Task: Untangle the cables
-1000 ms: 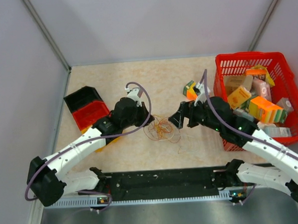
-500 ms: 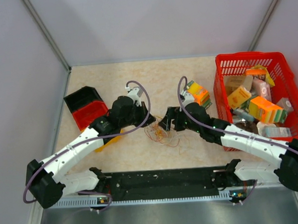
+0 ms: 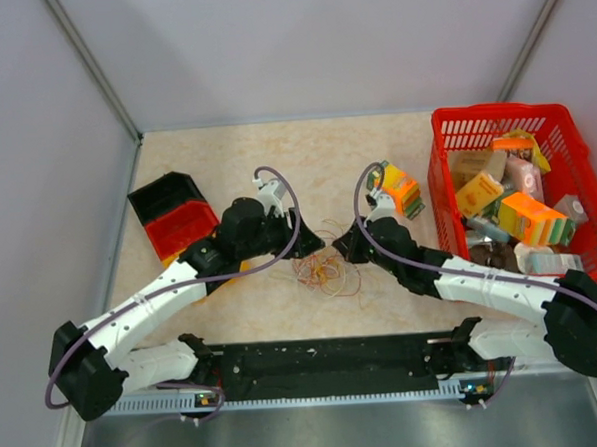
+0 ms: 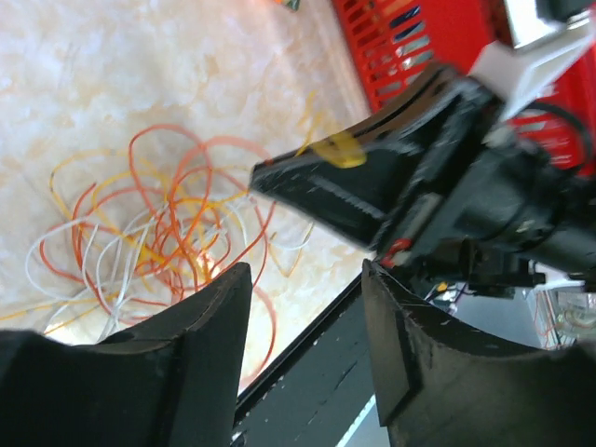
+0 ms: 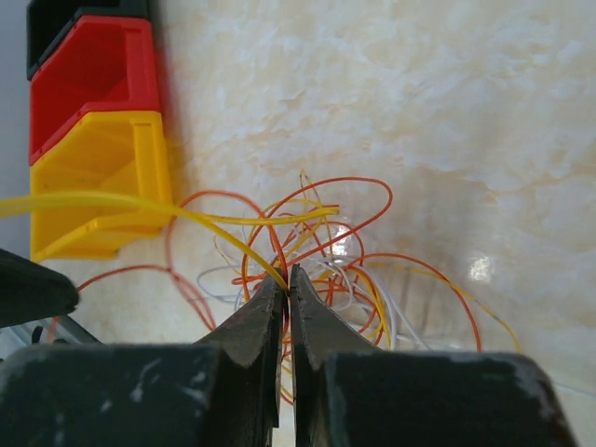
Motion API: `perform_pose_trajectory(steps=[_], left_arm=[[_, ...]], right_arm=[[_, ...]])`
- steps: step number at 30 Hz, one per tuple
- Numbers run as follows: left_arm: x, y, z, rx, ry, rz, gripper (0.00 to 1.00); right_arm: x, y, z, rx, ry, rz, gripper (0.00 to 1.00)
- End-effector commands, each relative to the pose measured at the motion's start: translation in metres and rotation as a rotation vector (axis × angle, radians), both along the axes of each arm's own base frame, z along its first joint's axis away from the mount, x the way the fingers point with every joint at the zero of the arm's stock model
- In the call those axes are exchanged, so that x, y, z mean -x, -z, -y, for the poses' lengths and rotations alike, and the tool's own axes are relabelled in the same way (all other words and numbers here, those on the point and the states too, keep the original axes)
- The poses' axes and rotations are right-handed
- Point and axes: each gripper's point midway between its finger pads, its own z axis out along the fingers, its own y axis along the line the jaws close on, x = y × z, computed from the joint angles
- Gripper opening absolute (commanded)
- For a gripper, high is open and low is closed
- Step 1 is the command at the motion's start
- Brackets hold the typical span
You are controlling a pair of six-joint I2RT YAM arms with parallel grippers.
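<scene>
The cables [image 3: 324,270] are a small tangle of thin red, orange, yellow and white wires lying on the table between my two grippers. My left gripper [image 3: 308,245] hangs just left of the tangle, open and empty in the left wrist view [image 4: 303,284], with the wires [image 4: 158,223] beyond its fingers. My right gripper [image 3: 342,247] reaches in from the right. Its fingers are shut [image 5: 287,277] on a yellow wire [image 5: 112,200], which runs taut to the left above the tangle [image 5: 345,251].
Stacked black, red and yellow bins [image 3: 173,218] stand at the left, also in the right wrist view [image 5: 93,158]. A red basket [image 3: 454,125] of packages fills the right. An orange and green box [image 3: 397,188] lies beside it. A black rail [image 3: 326,357] lines the near edge.
My right gripper moved left into the tangle and shut on a yellow wire. My left gripper, shut before, has opened.
</scene>
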Motion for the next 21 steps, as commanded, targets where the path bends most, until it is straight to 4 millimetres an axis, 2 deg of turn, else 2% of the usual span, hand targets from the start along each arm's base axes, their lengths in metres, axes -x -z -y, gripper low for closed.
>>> perform_pose_trajectory(steps=[1, 4, 6, 9, 14, 21], left_arm=[[0.002, 0.015, 0.004, 0.035, 0.012, -0.015, 0.59], [0.005, 0.031, 0.003, 0.013, 0.011, -0.053, 0.62], [0.007, 0.038, 0.004, 0.018, 0.016, -0.064, 0.55], [0.007, 0.051, -0.001, -0.011, -0.008, -0.089, 0.53], [0.008, 0.048, -0.011, -0.024, -0.039, -0.066, 0.64], [0.021, 0.034, -0.031, 0.006, -0.090, -0.029, 0.83]], right_arm=[[-0.007, -0.039, 0.010, -0.144, 0.104, 0.085, 0.00], [-0.002, -0.040, 0.019, -0.170, 0.130, 0.078, 0.00], [0.001, -0.043, 0.023, -0.177, 0.133, 0.080, 0.00], [0.004, -0.053, 0.025, -0.182, 0.120, 0.097, 0.00], [0.007, -0.059, 0.030, -0.175, 0.113, 0.110, 0.00], [0.009, -0.053, 0.030, -0.158, 0.101, 0.104, 0.00]])
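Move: The cable tangle lies about 18 cm below the left hand, some 4 cm ahead and 3 cm to its right. The yellow bin is about 25 cm to the left of that hand and 2 cm ahead. From the right hand, already shut on a yellow strand, the tangle is roughly 11 cm below, 2 cm ahead and 2 cm left; the orange-green box stands about 18 cm ahead and 15 cm right. The yellow strand stays pinched in the right hand's shut tips and is drawn about 4 cm up and 3 cm to the right, the wrist turning some 10 degrees, partly clockwise. Meanwhile the left hand, empty and already half open, sinks nearly 7 cm above the tangle, easing back and left by about 2 cm each, opens its fingers wider and rises again by about a centimetre. ##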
